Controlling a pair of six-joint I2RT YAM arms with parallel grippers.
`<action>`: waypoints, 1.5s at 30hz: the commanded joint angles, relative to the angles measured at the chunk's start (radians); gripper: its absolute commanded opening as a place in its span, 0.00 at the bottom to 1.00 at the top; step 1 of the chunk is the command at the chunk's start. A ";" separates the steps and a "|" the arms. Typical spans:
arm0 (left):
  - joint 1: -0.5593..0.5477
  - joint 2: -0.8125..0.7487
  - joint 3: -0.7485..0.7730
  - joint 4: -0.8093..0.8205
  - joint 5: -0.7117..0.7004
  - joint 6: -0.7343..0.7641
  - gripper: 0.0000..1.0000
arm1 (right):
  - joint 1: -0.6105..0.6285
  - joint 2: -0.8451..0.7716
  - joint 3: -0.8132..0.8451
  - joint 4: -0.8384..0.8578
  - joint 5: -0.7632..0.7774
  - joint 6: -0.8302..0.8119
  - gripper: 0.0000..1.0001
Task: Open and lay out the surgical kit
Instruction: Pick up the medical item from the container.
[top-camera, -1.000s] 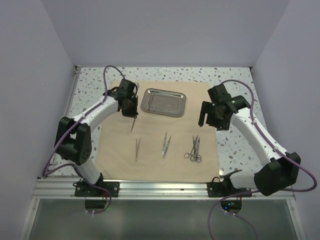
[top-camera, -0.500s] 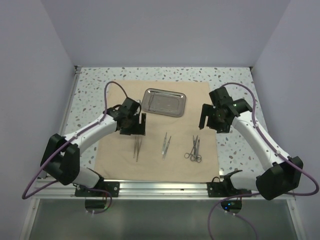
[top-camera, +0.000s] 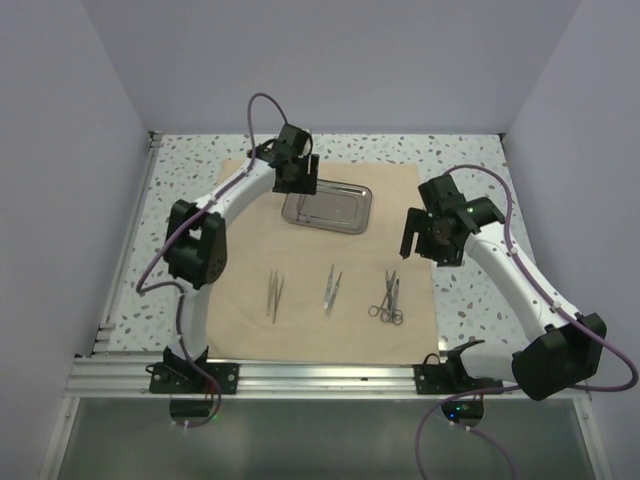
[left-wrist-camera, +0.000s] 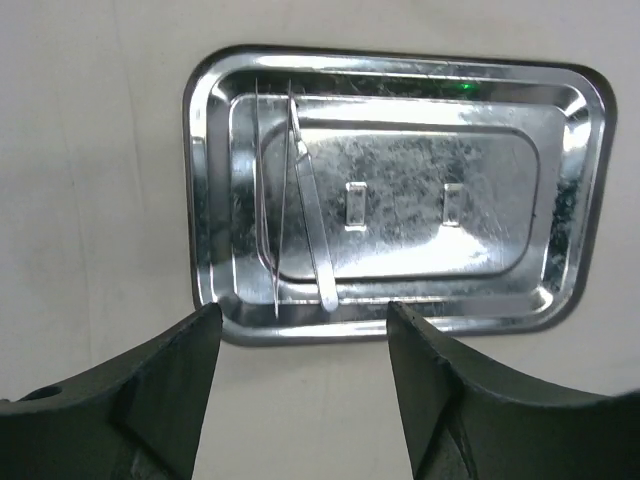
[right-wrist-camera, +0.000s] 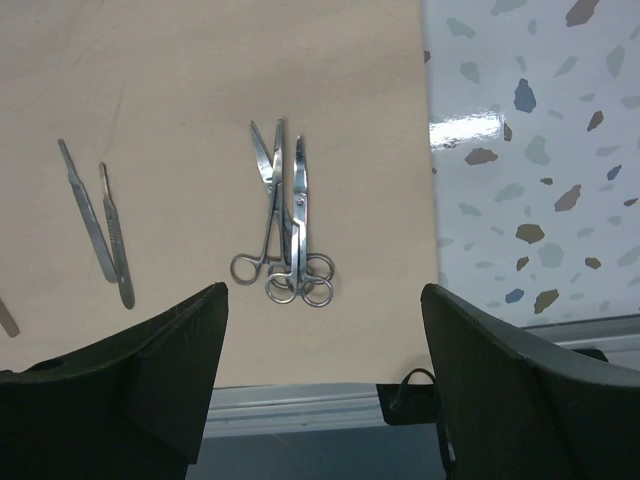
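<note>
The beige cloth wrap (top-camera: 250, 300) lies spread flat, with the shiny steel tray (top-camera: 345, 210) at its far end. On the cloth lie tweezers (top-camera: 274, 297), two slim handles (top-camera: 331, 290) and ring-handled scissors and forceps (top-camera: 389, 298). My left gripper (top-camera: 300, 186) hovers open over the tray's left end, holding nothing. In the left wrist view the tray (left-wrist-camera: 560, 200) holds thin silver instruments (left-wrist-camera: 305, 215) just beyond my open left gripper (left-wrist-camera: 300, 335). My right gripper (top-camera: 426, 244) hangs open above the cloth's right edge. The right wrist view shows the scissors and forceps (right-wrist-camera: 286, 235) ahead of the empty right gripper (right-wrist-camera: 322, 340).
The speckled tabletop (top-camera: 470, 300) borders the cloth on the far, left and right sides. A metal rail (top-camera: 320, 375) runs along the near edge between the arm bases. Plain walls close in left, right and behind.
My left gripper carried a thin instrument down to the tweezers on the cloth, opened and left it there, then swung back up to the tray. The right arm barely moved.
</note>
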 joint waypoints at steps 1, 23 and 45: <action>0.043 0.200 0.247 -0.041 -0.019 0.063 0.69 | -0.004 -0.008 0.061 -0.034 0.063 0.016 0.82; 0.077 0.411 0.331 -0.021 0.049 0.079 0.15 | -0.006 0.072 0.110 -0.043 0.114 0.019 0.82; 0.074 -0.116 -0.047 -0.063 0.018 0.060 0.00 | -0.006 0.058 0.084 0.012 -0.001 -0.040 0.81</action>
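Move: The tweezers in the container lie about 8 cm ahead of the left hand, neither left nor right, and 9 cm below. The metal tray's middle is level with them, 7 cm to their right; a slim steel tool is 2 cm to their right. Two laid-out tools lie roughly 19 cm back and 6 cm left of the left hand. From the right hand, the tweezers are some 29 cm ahead and 25 cm left, 13 cm lower. Left hand dips about 9 cm down and forward, closes on the tweezers, lifts them 10 cm, drawing back. ##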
